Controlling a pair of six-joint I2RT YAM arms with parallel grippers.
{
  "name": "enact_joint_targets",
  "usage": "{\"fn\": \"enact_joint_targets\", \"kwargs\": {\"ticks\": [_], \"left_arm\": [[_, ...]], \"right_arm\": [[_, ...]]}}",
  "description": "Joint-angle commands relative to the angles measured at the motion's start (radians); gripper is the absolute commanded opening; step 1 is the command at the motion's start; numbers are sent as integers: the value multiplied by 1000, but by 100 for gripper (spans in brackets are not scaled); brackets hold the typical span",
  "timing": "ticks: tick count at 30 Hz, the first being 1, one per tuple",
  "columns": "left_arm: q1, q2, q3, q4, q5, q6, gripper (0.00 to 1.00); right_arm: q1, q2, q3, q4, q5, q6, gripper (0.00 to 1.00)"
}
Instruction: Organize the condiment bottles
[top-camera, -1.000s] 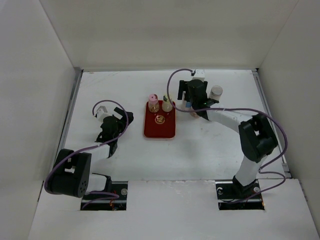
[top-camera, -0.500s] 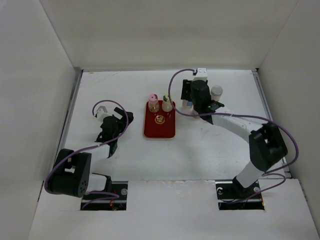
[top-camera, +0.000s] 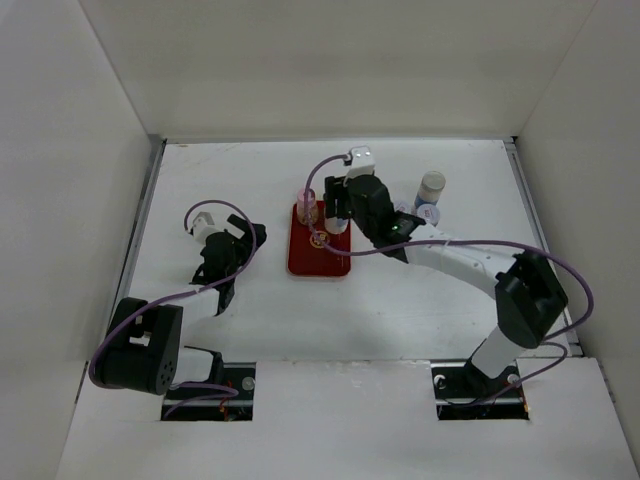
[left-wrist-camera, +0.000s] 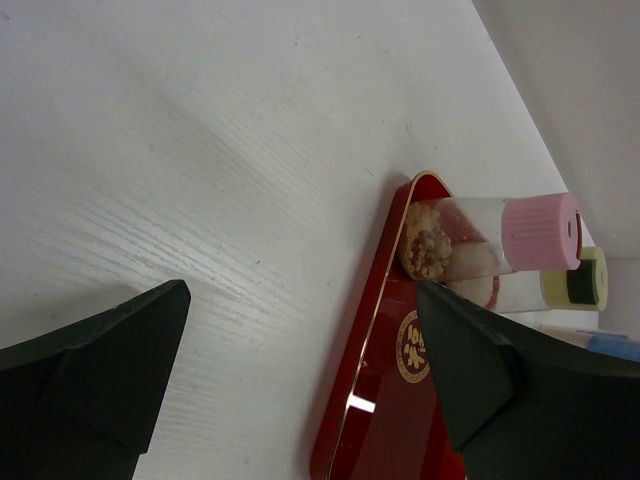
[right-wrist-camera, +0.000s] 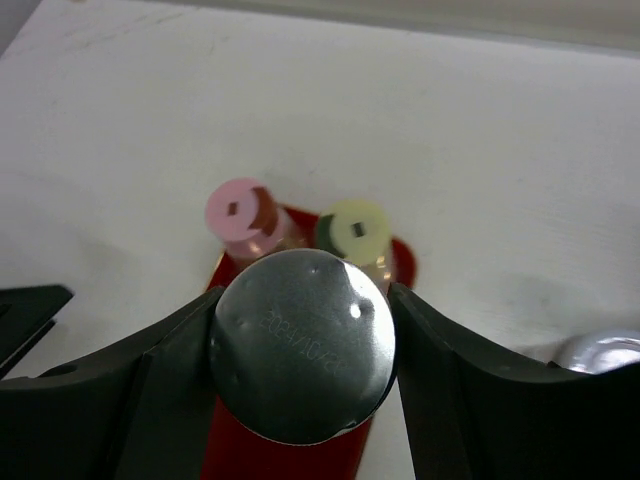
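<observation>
My right gripper (right-wrist-camera: 302, 335) is shut on a silver-lidded jar (right-wrist-camera: 302, 345) and holds it above the far end of the red tray (right-wrist-camera: 404, 262). Behind it on the tray stand a pink-lidded jar (right-wrist-camera: 237, 210) and a yellow-lidded jar (right-wrist-camera: 357, 228). In the top view the right gripper (top-camera: 338, 208) covers the held jar and the yellow-lidded one; the pink-lidded jar (top-camera: 306, 200) shows at the far left of the tray (top-camera: 318, 255). My left gripper (top-camera: 235, 240) is open and empty, left of the tray. Its view (left-wrist-camera: 300, 340) shows the tray (left-wrist-camera: 385, 400) and the pink-lidded jar (left-wrist-camera: 500, 235).
Three more jars stand on the table right of the tray. The right arm reaches across in front of them. White walls close in the table on three sides.
My right gripper has swung left from beside the jars on the right to above the tray, carrying the silver-lidded jar. The left arm has not moved.
</observation>
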Motion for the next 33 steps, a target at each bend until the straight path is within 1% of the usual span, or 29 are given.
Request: {"fn": "enact_joint_targets", "kwargs": {"ticks": [1,5,10,19,21,25,27,30,33], "left_arm": [[10,-17,-9,47,3,-6,100],[13,-25,-11,47,9,-7,100],[21,-10,-11,47,25,-9,100],[13,-20,-9,47,11,-7,100],[16,-11,-8,47,11,-6,100],[13,-13,-8,47,15,-7,100],[14,-10,-6,47,11,-7,100],[18,-5,-8,47,25,-9,100],[13,-7,-5,47,12,-7,100]], "right_arm": [[67,62,125,96,-67,21,54],[88,171,200,116,-67,12,54],[99,254,253,138,-63,-16,54],[99,308,240,190,-34,-13,56],[99,313,233,196,-26,-11,60],[99,305,213,202,-2,-10,77],[99,288,202,201,-6,-8,83],[99,232,185,188,-14,-19,88],[99,120,138,164,-14,-20,91]]}}
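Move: The right hand holds the silver-capped bottle over the red tray; its open spot by the tray's left edge lies about 10 cm left, 1 cm ahead and 8 cm below. The pink-capped bottle is some 9 cm left and 6 cm ahead, the yellow-capped one about 2 cm left and 6 cm ahead, both roughly 9 cm lower. From the left hand, the spot is around 12 cm right, 3 cm ahead, about level. Right hand carries the bottle 10 cm left, lowering 7 cm into the tray, opens, then rises 2 cm. ##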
